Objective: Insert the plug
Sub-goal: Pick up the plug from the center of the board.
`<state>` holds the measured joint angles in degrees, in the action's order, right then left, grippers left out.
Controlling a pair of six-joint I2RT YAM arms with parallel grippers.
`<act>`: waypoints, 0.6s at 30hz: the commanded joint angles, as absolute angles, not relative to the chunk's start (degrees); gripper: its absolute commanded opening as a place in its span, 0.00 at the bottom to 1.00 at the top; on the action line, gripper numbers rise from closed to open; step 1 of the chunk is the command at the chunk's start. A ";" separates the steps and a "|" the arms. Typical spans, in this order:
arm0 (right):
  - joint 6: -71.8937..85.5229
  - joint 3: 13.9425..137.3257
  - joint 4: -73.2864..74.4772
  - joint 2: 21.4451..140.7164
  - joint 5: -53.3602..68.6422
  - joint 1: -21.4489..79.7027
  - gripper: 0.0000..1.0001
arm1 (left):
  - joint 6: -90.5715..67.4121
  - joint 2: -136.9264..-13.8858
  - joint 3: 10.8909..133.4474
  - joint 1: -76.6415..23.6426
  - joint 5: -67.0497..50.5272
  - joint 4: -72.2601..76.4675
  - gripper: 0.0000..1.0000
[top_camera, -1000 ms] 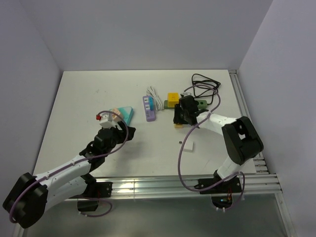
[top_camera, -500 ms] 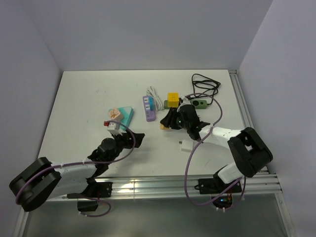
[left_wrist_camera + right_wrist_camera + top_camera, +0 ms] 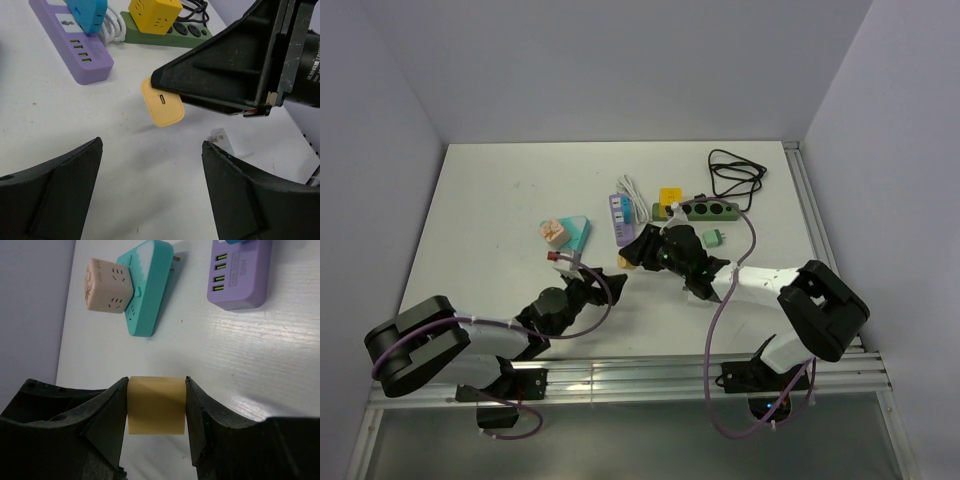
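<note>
A tan-yellow plug [image 3: 156, 405] is clamped between the fingers of my right gripper [image 3: 156, 383], which is shut on its two flat sides and holds it well above the table. In the top view the right gripper [image 3: 632, 256] sits left of the table's centre with the plug [image 3: 623, 259] at its tip. The left wrist view shows the plug's face [image 3: 162, 102] with a small slot. My left gripper [image 3: 151, 142] stands wide open and empty, pointing at the plug from the near side [image 3: 610, 284]. A purple power strip [image 3: 621, 220] and a green power strip [image 3: 710, 210] lie beyond.
A teal adapter [image 3: 576, 233] with a pink cube socket [image 3: 553, 230] lies at left. A yellow cube [image 3: 670, 197] sits by the green strip, and a black cable [image 3: 735, 175] is coiled at back right. A white plug [image 3: 230, 142] lies under the right arm.
My right gripper carried the tan plug left and toward the near side. My left arm swung right toward it and opened wider.
</note>
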<state>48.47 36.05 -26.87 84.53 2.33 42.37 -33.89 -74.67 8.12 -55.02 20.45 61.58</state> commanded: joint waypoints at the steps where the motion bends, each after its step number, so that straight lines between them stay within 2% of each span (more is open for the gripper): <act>1: 50.45 37.70 -30.59 82.44 -0.88 43.33 0.35 | -32.08 -74.01 9.93 -55.46 22.76 65.74 0.86; 4: 51.06 37.97 -30.94 82.53 -0.26 44.38 0.35 | -31.12 -74.09 11.16 -55.55 22.76 64.51 0.85; 13: 52.73 38.32 -32.08 82.62 -0.26 46.49 0.36 | -31.03 -76.55 12.57 -55.55 24.35 65.74 0.73; 18: 53.70 38.58 -33.05 83.23 0.88 47.02 0.36 | -30.76 -78.84 13.71 -55.63 24.87 66.18 0.55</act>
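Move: The orange plug, held in the right gripper, is about 5 cm ahead of the left fingertips, 2 cm to their right and roughly level; from the right hand point it sits barely 1 cm ahead and 1 cm left. The right hand is bringing it to the left gripper's open fingers, some 4 cm back and 3 cm left of the right hand. From the left hand, the purple strip lies about 16 cm ahead, neither left nor right, and the teal strip 13 cm ahead and 11 cm left, both some 10 cm lower. Bring the left gripper forward and up about 2 cm towards the orange plug, settling slightly at the end, and close its wide-open fingers by about a third so the tips come up on either side of the plug. Meanwhile carry the plug with the right gripper some 3 cm left and back, rising slightly, to meet them, and keep its hold. ##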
